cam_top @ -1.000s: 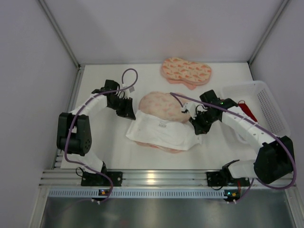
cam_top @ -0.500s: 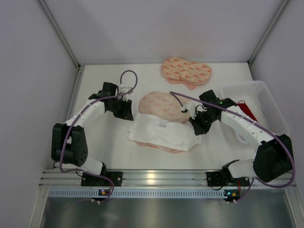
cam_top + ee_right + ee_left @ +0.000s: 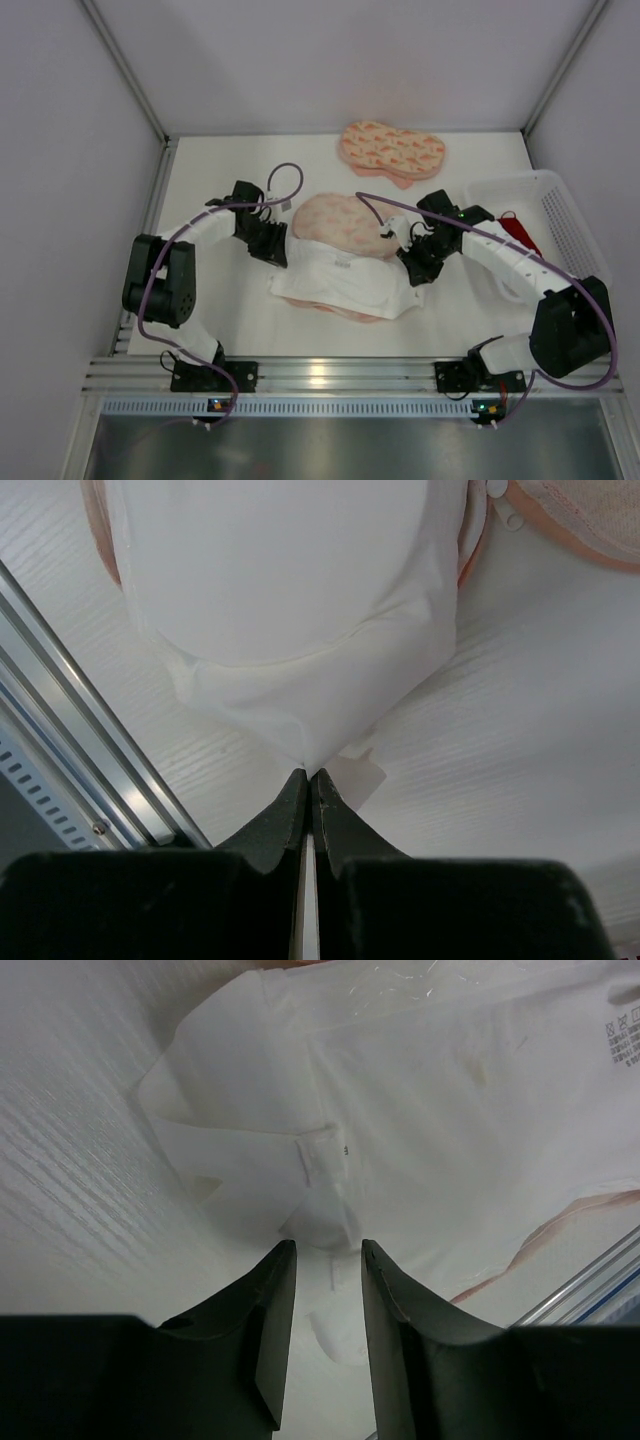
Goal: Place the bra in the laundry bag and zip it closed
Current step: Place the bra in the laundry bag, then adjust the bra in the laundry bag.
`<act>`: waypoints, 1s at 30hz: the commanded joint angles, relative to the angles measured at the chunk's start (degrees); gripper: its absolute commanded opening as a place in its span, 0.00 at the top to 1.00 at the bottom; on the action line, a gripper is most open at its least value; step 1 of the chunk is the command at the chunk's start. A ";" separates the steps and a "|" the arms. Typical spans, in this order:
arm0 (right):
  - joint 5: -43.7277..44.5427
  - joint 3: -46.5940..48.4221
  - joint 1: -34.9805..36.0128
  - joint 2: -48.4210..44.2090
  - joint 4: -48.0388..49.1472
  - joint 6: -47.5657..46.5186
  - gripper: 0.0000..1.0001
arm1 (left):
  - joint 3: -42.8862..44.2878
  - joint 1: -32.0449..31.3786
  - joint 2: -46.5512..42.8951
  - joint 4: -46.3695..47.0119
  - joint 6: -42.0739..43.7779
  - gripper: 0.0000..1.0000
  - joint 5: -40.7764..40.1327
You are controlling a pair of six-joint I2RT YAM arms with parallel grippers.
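The laundry bag [image 3: 340,222], peach-pink with a speckled print, lies open at mid-table, its white lining [image 3: 340,278] spread toward me. My right gripper [image 3: 413,272] is shut on the lining's right corner [image 3: 290,600], which runs straight into the closed tips [image 3: 311,772]; the bag's pink rim [image 3: 575,520] shows beyond. My left gripper [image 3: 273,250] stands open at the lining's left corner [image 3: 300,1150], its fingers [image 3: 328,1245] apart with nothing gripped between them. The red bra [image 3: 518,230] lies in the white basket at right.
A twin speckled pouch [image 3: 392,150] lies at the back of the table. The white mesh basket [image 3: 560,215] stands by the right wall. The aluminium rail [image 3: 80,710] runs along the near table edge. Purple cables loop over both arms.
My left gripper has opened wider and shifted slightly toward me, up to the lining's left corner. The right gripper stays shut on the right corner, unmoved.
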 commanded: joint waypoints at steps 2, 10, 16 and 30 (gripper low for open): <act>-0.70 1.54 -0.15 0.08 1.09 0.18 1.00 | -1.08 -0.26 0.96 2.82 0.91 0.65 -1.81; -0.26 1.45 -0.23 -0.10 1.09 -0.09 1.00 | -2.48 0.45 -0.44 3.00 0.83 0.97 -6.30; 0.09 0.75 -0.32 -0.37 1.35 -0.35 1.00 | -3.28 0.71 -5.63 1.86 2.58 0.99 -7.26; 0.26 1.46 -0.23 0.43 1.52 -0.35 1.00 | 4.10 -1.65 -14.69 -3.06 -0.67 1.00 13.27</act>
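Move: The white bra's left end lies right beneath the open left fingers, about 2 cm down and 1 cm back. The laundry bag's near half, under the bra, is some 10 cm right and 4 cm back, and its far half 13 cm right and 9 cm ahead. The right hand already pinches the bra's right end; from it, the near half sits about 17 cm left, level in reach and some 7 cm down. Left hand sinks 2 cm, shuts on the bra's left end and lifts some 9 cm; right holds still. ##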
